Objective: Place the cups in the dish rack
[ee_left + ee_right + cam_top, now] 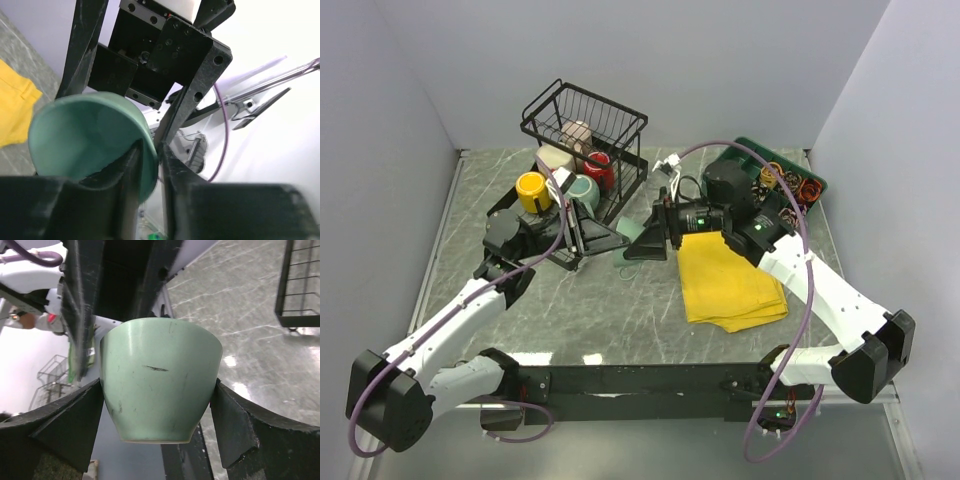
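A pale green cup [631,231] [160,375] hangs above the table between my two grippers. My right gripper [643,243] [159,390] presses a finger against each side of its body. My left gripper [614,238] [157,155] straddles the cup's [85,135] rim, one finger inside and one outside. A narrow gap shows beside its outer finger. Behind it stands the black wire dish rack [582,120]. The rack holds a yellow cup [533,190], a red cup [599,170], a teal cup [583,188], a cream cup [557,158] and a lilac-beige cup [578,133].
A yellow cloth [730,280] lies under the right arm. A green compartmented tray [788,182] with small items sits at the back right. The rack's lower corner [300,290] shows in the right wrist view.
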Available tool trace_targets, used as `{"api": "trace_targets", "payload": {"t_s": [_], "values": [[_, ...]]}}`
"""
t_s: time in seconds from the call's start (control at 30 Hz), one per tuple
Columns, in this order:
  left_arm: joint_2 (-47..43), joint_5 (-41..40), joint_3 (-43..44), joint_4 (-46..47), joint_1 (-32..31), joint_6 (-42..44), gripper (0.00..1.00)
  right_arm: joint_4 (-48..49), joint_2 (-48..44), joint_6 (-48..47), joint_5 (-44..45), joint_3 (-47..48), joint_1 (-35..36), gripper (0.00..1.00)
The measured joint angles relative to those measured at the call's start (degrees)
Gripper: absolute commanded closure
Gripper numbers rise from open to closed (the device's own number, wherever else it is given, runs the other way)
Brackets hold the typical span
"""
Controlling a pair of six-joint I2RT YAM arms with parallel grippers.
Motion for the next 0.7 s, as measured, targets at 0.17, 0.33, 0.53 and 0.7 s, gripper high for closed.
{"api": "trace_targets", "payload": {"t_s": [0.17, 0.33, 0.53, 0.7], "values": [[-0.79, -2.21, 1.64, -4.70, -0.66, 2.97, 0.31, 5.03, -0.85, 3.91, -3.13, -3.87, -2.19, 0.90], [-2.84, -5.09, 5.99, -12.09, -0.70, 7.87, 0.20, 9.01, -2.69, 7.37, -4.28, -6.71, -5.40, 0.91], [-6.27, -12.02, 12.20, -27.19, -0.76, 19.41, 0.06, 14.14, -6.62, 11.37, -4.98, -10.58, -9.90, 0.91], [-12.85, -21.35, 13.79, -38.21, -2.86, 36.13, 0.04, 14.73, -9.70, 13.46, -2.95, -13.09, -13.31, 0.91]]}}
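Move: My right fingers are already closed round the base end of the mint cup, its middle about 3 cm left of that hand point. From my left hand, which still has the rim wall between its fingertips, the cup's middle is some 4 cm right, 3 cm lower and about level fore-and-aft. From my right hand, the dish rack's lower tray sits around 18 cm left, 18 cm ahead and 28 cm down; the yellow cloth is roughly 19 cm right, 4 cm ahead and 32 cm down. I open my left fingers wide and let go of the cup's rim, lift that hand about 3 cm, then draw it off to the left while it rolls and turns counter-clockwise. Keeping its grip, my right hand carries the cup some 6 cm to the right and a little forward, away from my left hand, turning roughly 10 degrees clockwise. ##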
